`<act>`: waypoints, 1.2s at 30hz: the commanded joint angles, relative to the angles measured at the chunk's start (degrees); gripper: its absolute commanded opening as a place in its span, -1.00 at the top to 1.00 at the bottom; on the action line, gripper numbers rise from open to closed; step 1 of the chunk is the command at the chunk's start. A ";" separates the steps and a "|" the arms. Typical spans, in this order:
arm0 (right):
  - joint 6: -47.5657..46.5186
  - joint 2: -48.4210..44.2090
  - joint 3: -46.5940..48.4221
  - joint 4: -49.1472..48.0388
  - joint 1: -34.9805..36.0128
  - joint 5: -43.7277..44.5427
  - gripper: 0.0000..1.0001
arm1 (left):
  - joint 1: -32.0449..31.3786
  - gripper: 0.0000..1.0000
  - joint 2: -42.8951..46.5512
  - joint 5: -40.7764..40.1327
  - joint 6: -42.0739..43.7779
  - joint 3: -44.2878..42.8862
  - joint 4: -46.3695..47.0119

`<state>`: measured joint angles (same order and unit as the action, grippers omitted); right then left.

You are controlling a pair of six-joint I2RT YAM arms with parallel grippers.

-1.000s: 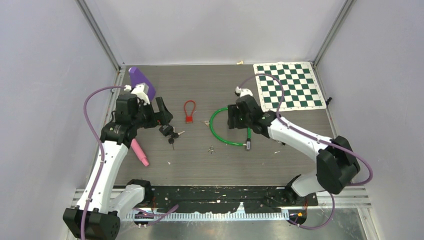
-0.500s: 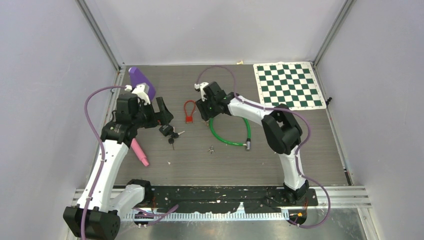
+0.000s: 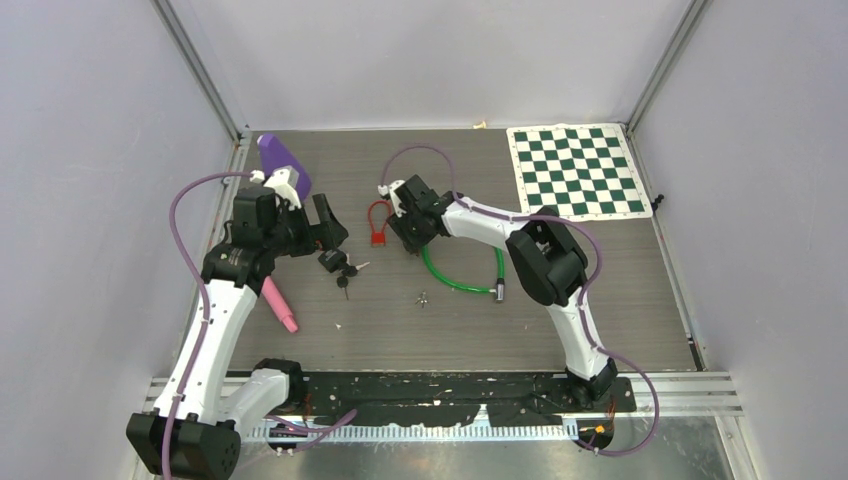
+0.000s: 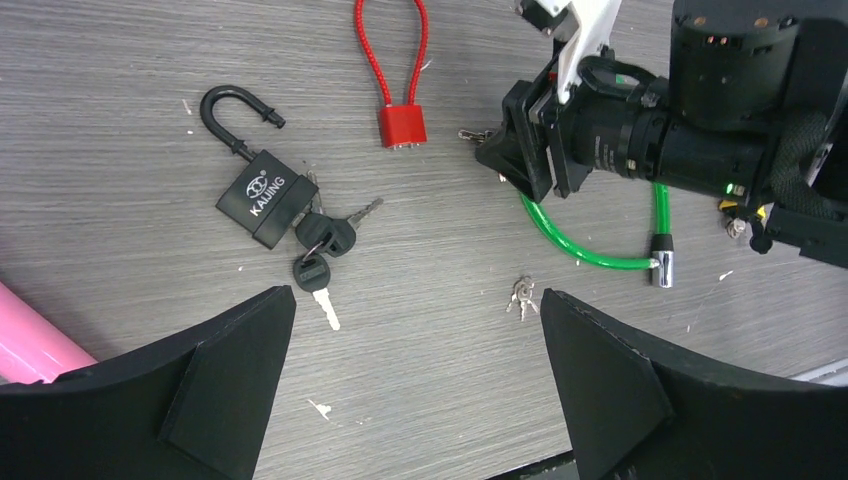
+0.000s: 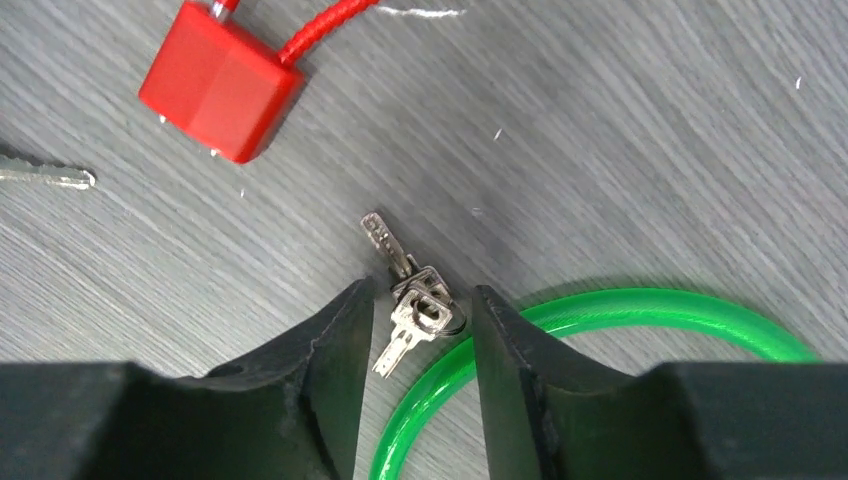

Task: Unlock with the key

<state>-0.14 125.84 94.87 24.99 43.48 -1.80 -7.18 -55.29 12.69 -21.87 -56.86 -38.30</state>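
Note:
A small bunch of silver keys [image 5: 415, 305] lies flat on the table between the fingers of my right gripper [image 5: 418, 320]. The jaws are narrow, with a little gap on each side of the keys. The red cable padlock [image 5: 220, 80] sits just beyond them, its shackle shut [image 3: 378, 212]. In the top view my right gripper [image 3: 408, 235] points down beside that lock. My left gripper [image 4: 418, 380] hovers wide open over the table, holding nothing. A black padlock [image 4: 265, 195] with its shackle open has black-headed keys [image 4: 322, 240] beside it.
A green cable lock [image 3: 455, 280] curves just right of the right gripper's fingers. A second small key bunch [image 4: 521, 295] lies nearer the front. A pink cylinder [image 3: 280, 305], a purple object [image 3: 280, 155] and a chessboard mat [image 3: 578, 170] sit at the edges.
My right arm has swung left from above the green cable to the silver keys beside the red padlock, and its jaws have narrowed. The left arm has stayed still.

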 commanded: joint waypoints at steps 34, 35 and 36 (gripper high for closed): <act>14.94 -39.98 -45.79 -5.33 7.40 -5.71 0.89 | -7.34 -0.86 6.97 17.37 -11.51 22.44 9.49; 15.84 -41.82 -46.95 -4.48 7.78 -5.69 0.89 | -7.54 -0.86 7.18 17.18 -11.67 22.96 9.48; 16.30 -42.65 -48.92 -3.97 7.90 -5.67 0.89 | -7.79 -0.86 7.43 17.03 -11.69 23.33 9.49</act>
<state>12.21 89.65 50.89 17.47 50.13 -6.76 -14.06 -49.06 28.77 -32.75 -35.00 -30.26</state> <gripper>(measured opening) 0.064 0.931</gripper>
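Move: The small keys lie practically between the right fingertips, about 1 cm below and 1 cm back. The red padlock's body is some 7 cm left and 2 cm ahead; the green cable ring is centred about 11 cm right and 1 cm back. The second key bunch lies roughly 14 cm back, 3 cm right. From the left hand, the small keys are about 10 cm ahead, 17 cm right and 21 cm below. The right fingers pinch the keys, drawing back-right some 19 cm, while the open left hand sinks and retreats. ##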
